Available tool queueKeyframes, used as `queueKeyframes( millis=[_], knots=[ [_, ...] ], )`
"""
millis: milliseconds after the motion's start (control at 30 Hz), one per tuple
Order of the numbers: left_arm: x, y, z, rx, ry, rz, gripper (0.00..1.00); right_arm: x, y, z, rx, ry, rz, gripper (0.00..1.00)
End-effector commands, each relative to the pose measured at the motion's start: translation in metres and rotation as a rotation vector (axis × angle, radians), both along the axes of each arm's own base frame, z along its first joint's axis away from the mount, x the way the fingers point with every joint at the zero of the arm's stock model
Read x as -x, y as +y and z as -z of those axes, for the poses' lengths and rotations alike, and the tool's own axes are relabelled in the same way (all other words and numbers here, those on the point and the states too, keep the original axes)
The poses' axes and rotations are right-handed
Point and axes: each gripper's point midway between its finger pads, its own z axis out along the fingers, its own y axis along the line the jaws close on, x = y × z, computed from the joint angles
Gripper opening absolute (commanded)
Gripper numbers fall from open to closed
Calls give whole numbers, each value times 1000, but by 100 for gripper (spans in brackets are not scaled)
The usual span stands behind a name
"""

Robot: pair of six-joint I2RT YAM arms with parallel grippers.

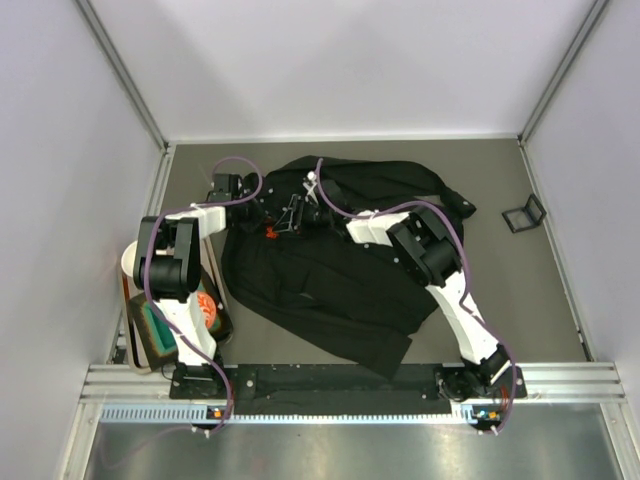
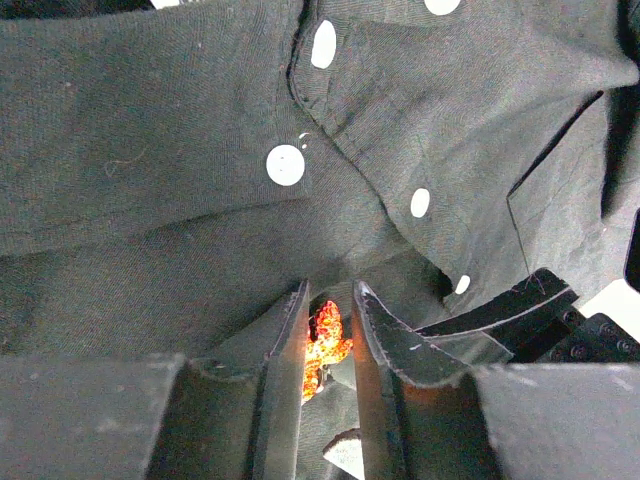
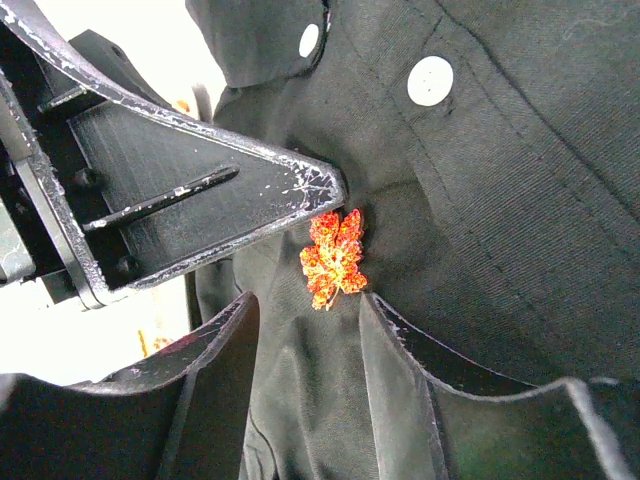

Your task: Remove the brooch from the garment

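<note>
The garment (image 1: 330, 280) is a black shirt spread over the table, and its pale buttons (image 2: 285, 165) show in the left wrist view. The brooch (image 3: 333, 258), a small red-orange maple leaf, sits on the cloth near the button placket. It shows as a red speck (image 1: 270, 233) in the top view. My left gripper (image 2: 328, 300) has its jaws narrowed around the brooch (image 2: 325, 340), which spans the slim gap beside a fold of cloth. My right gripper (image 3: 305, 300) stands open. Its tips lie just short of the brooch, with a ridge of fabric between its fingers.
The left gripper's finger (image 3: 200, 190) reaches in from the upper left of the right wrist view, its tip touching the brooch. A small black stand (image 1: 523, 215) sits at the right. A round orange disc (image 1: 207, 310) and a box lie by the left arm's base.
</note>
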Motion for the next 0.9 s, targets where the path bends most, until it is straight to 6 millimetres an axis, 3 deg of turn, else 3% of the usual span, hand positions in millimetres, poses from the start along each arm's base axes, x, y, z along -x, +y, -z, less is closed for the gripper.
queueKeyframes(
  millis=[0, 33, 233, 367, 467, 500, 567, 600, 700, 800, 867],
  knots=[
    [1, 5, -2, -11, -11, 0, 31, -4, 5, -6, -4, -18, 39, 46],
    [1, 4, -1, -8, -7, 1, 31, -7, 8, -14, -30, -41, 35, 46],
    [-1, 4, -1, -8, -7, 7, 32, -4, 16, -6, -69, 9, 15, 46],
    [-3, 7, -8, -41, -9, 17, 35, -4, 22, -22, -143, -20, -9, 45],
    [-7, 12, -25, -80, -31, 22, 39, -4, 25, -32, -182, -44, -21, 45],
    [-13, 15, -40, -94, -62, 18, 43, -4, 25, -32, -188, -43, -23, 45],
    [-13, 20, -52, -136, -77, 22, 48, -6, 26, -29, -198, -26, -24, 45],
    [-12, 25, -62, -162, -82, 15, 55, -6, 26, -29, -204, -23, -24, 45],
    [0, 33, -74, -219, -79, 23, 62, -6, 27, -21, -213, 8, -28, 45],
    [17, 40, -71, -260, -45, 30, 60, -8, 29, -23, -236, 13, -32, 45],
    [27, 41, -67, -276, -30, 39, 53, -8, 29, -26, -240, 7, -31, 45]
  ],
)
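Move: The brooch lies just off the right hand's half-open fingertips, about 2 cm to their left, 1 cm back and 1 cm below. The collar button is some 5 cm ahead and 5 cm left of the right hand; the placket button is about 5 cm ahead and 1 cm right of it, both 1 cm down. From the left hand, whose tips straddle the brooch, it is roughly 1 cm back, 1 cm right and 1 cm below. The brooch is left to the right hand: its half-open fingers work about 2 cm leftward into the brooch's right edge, one tip against it and the hand tilting some 10 degrees so its left side rises, with a small rise and dip on the way. The left hand holds still at first, then opens wider, comes free of the brooch and lifts about 5 cm, drifting left. ##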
